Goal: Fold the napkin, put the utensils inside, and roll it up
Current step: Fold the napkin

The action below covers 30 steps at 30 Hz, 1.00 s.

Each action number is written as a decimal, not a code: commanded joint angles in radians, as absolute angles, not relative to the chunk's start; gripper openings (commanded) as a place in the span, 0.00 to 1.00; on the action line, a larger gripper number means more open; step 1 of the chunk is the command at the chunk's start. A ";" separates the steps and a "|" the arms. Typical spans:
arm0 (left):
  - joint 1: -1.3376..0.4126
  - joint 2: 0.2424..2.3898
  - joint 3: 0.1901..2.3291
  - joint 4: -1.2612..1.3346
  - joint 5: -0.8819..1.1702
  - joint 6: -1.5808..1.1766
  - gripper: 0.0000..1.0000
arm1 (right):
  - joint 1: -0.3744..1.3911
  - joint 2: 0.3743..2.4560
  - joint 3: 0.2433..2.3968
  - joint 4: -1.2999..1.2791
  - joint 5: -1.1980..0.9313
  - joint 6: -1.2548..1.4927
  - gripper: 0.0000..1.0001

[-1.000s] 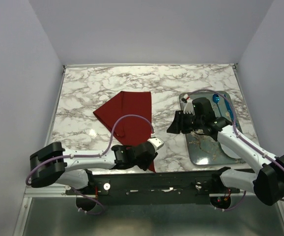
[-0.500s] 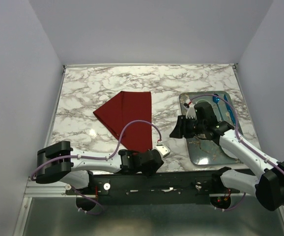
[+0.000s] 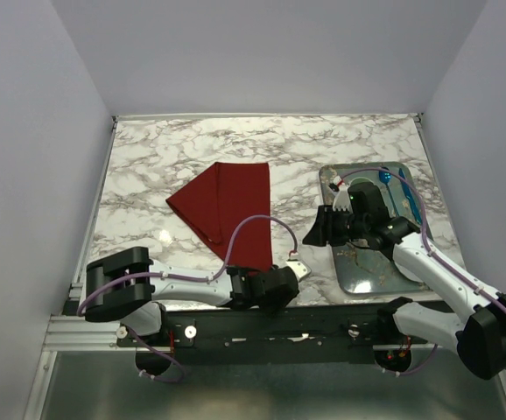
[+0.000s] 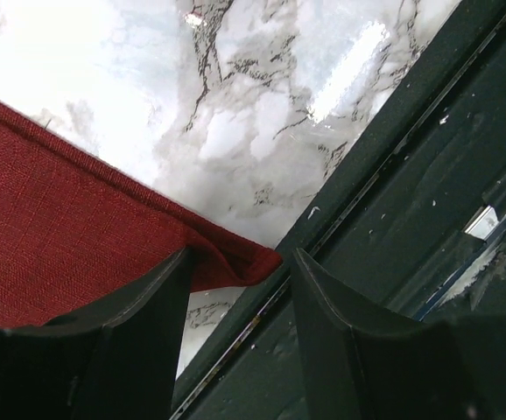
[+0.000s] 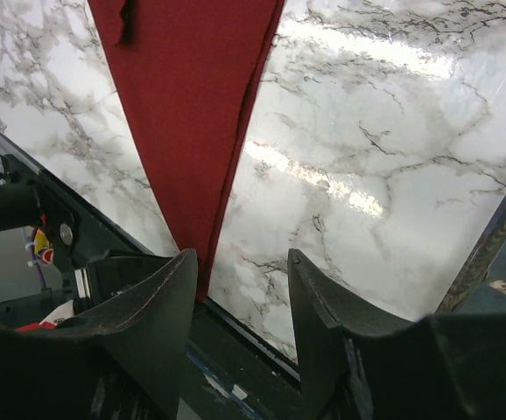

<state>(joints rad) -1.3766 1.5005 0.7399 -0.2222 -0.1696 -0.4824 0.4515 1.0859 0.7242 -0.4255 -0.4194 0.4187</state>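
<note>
The dark red napkin [image 3: 227, 210] lies folded to a long point on the marble table, its tip at the near edge. My left gripper [image 3: 275, 282] sits low at that edge, open. In the left wrist view the napkin's tip [image 4: 235, 262] lies between the spread fingers [image 4: 148, 306], with a gap on the right side. My right gripper [image 3: 316, 229] hovers open and empty between the napkin and the metal tray [image 3: 367, 273]. It looks down on the napkin's point [image 5: 192, 114]. I cannot make out the utensils; the right arm covers much of the tray.
Blue-handled items [image 3: 384, 176] lie at the tray's far end. The table's dark front rail [image 4: 393, 192] runs right beside the left fingers. White walls close in the table on three sides.
The left arm has slid right along the near edge and its jaws have spread wider around the napkin's tip. The right arm has barely shifted.
</note>
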 commanded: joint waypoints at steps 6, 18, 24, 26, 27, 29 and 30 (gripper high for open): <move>-1.388 1.575 0.781 -0.278 -0.268 -0.508 0.45 | 0.448 1.088 0.715 -0.436 -0.417 0.425 0.54; -1.292 1.370 0.868 -0.410 -0.364 -0.529 0.11 | 0.446 1.146 0.755 -0.416 -0.434 0.426 0.54; -0.964 1.209 0.818 -0.391 -0.197 -0.548 0.03 | 0.448 1.203 0.796 -0.413 -0.457 0.416 0.54; -0.873 1.183 0.825 -0.399 -0.170 -0.523 0.00 | 0.448 1.219 0.813 -0.413 -0.462 0.410 0.54; -0.832 1.171 0.836 -0.399 -0.132 -0.511 0.00 | 0.448 1.236 0.819 -0.413 -0.465 0.410 0.54; -0.701 1.172 0.851 -0.400 -0.098 -0.483 0.00 | 0.448 1.250 0.834 -0.411 -0.477 0.410 0.54; -0.655 1.180 0.876 -0.408 -0.083 -0.477 0.00 | 0.446 1.270 0.841 -0.410 -0.480 0.410 0.54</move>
<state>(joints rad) -0.8322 1.1919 0.8356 -0.3912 -0.2020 -0.5236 0.4511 1.2205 0.7887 -0.4194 -0.4408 0.4183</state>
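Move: The napkin's near corner lies practically between the left hand's open fingers, about 1 cm ahead and 1 cm below. The tip of the flap already folded in is some 15 cm ahead and 15 cm left of the left hand; the tray's middle is roughly 18 cm ahead and 27 cm right. From the right hand the corner is about 13 cm back, 10 cm left and 12 cm down. Left fingers pinch the napkin's near corner, then carry it forward 16 cm, up 11 and left, turning counter-clockwise. ##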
